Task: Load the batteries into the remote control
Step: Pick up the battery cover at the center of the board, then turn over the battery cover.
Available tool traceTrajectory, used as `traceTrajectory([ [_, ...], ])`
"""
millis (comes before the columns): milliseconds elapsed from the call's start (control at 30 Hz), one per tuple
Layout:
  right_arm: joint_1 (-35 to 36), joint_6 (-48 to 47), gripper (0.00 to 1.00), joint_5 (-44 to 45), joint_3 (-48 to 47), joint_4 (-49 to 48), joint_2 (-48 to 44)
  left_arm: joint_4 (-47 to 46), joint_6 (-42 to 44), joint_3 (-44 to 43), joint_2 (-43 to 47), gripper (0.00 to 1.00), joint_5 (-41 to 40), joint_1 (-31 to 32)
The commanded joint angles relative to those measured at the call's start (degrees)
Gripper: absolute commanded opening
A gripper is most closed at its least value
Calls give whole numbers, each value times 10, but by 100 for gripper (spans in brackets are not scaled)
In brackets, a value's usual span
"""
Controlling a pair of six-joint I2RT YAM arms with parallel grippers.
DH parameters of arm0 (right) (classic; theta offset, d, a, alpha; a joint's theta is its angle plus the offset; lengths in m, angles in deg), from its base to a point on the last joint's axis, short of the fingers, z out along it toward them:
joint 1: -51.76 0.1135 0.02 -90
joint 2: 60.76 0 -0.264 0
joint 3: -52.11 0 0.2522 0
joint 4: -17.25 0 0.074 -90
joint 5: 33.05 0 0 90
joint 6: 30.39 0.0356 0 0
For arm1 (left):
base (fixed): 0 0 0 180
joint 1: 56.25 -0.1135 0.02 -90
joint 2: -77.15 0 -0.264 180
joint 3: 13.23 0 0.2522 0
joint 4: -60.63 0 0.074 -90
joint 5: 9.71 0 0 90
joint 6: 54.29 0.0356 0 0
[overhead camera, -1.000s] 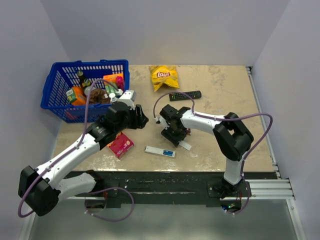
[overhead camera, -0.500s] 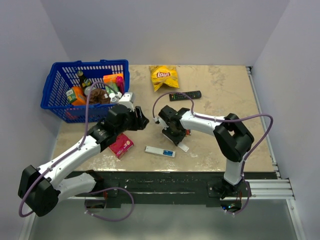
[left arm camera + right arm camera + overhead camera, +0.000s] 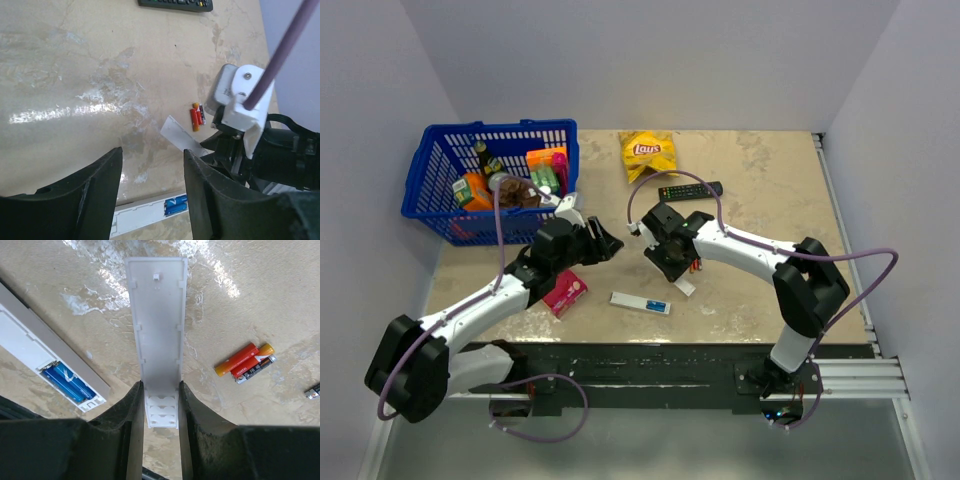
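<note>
The white remote control [image 3: 638, 302] lies face down near the table's front, with two blue batteries [image 3: 657, 306] in its open bay. It also shows in the left wrist view [image 3: 145, 214] and the right wrist view [image 3: 45, 355]. My right gripper [image 3: 160, 387] is shut on the white back strip [image 3: 157, 325], whose far end is raised off the table. A red and orange battery pair [image 3: 244, 360] lies loose to its right. My left gripper [image 3: 152, 160] is open and empty, hovering left of the right gripper [image 3: 672, 268].
A black remote [image 3: 689, 190] and a yellow chip bag [image 3: 649, 152] lie at the back. A blue basket [image 3: 450, 200] of goods stands at the back left. A pink box [image 3: 562, 290] lies under my left arm. A small dark piece [image 3: 313, 390] lies right of the batteries.
My right arm's elbow has swung right while its gripper keeps the strip near the same spot. My left gripper has shifted slightly towards the right gripper.
</note>
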Motion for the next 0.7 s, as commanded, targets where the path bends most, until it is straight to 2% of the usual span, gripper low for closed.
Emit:
traceTrajectory([
  [0,-1,15,15,4,-21,-13,-37,-137,-47,15,-39,57,74,-9],
  [233,-1,36,15,-5,-41,-14,-71,-230,-80,5,-105,60,150,-8],
  [667,-1,58,15,-33,-45,-33,-115,-275,-110,-18,-168,58,194,4],
])
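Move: The left hand is open and high. The battery cover is already in the right hand's grip just off the board, its middle about 12 cm to the left hand's right, 3 cm back and 9 cm below. From the right hand, the left fingers are roughly 14 cm left, 5 cm ahead and 9 cm up. The open white remote lies about 8 cm left of the right hand, 6 cm back and 4 cm below; the two red batteries 6 cm right, 4 cm ahead, equally low. Up and slightly left, the right hand lifts the pinched cover about 7 cm towards the left hand, rolling a little so its left side rises. Meanwhile the left hand comes some 6 cm right and slightly down to the cover's left side, fingers still open, turning clockwise and rolling its left side down, without visible contact. ##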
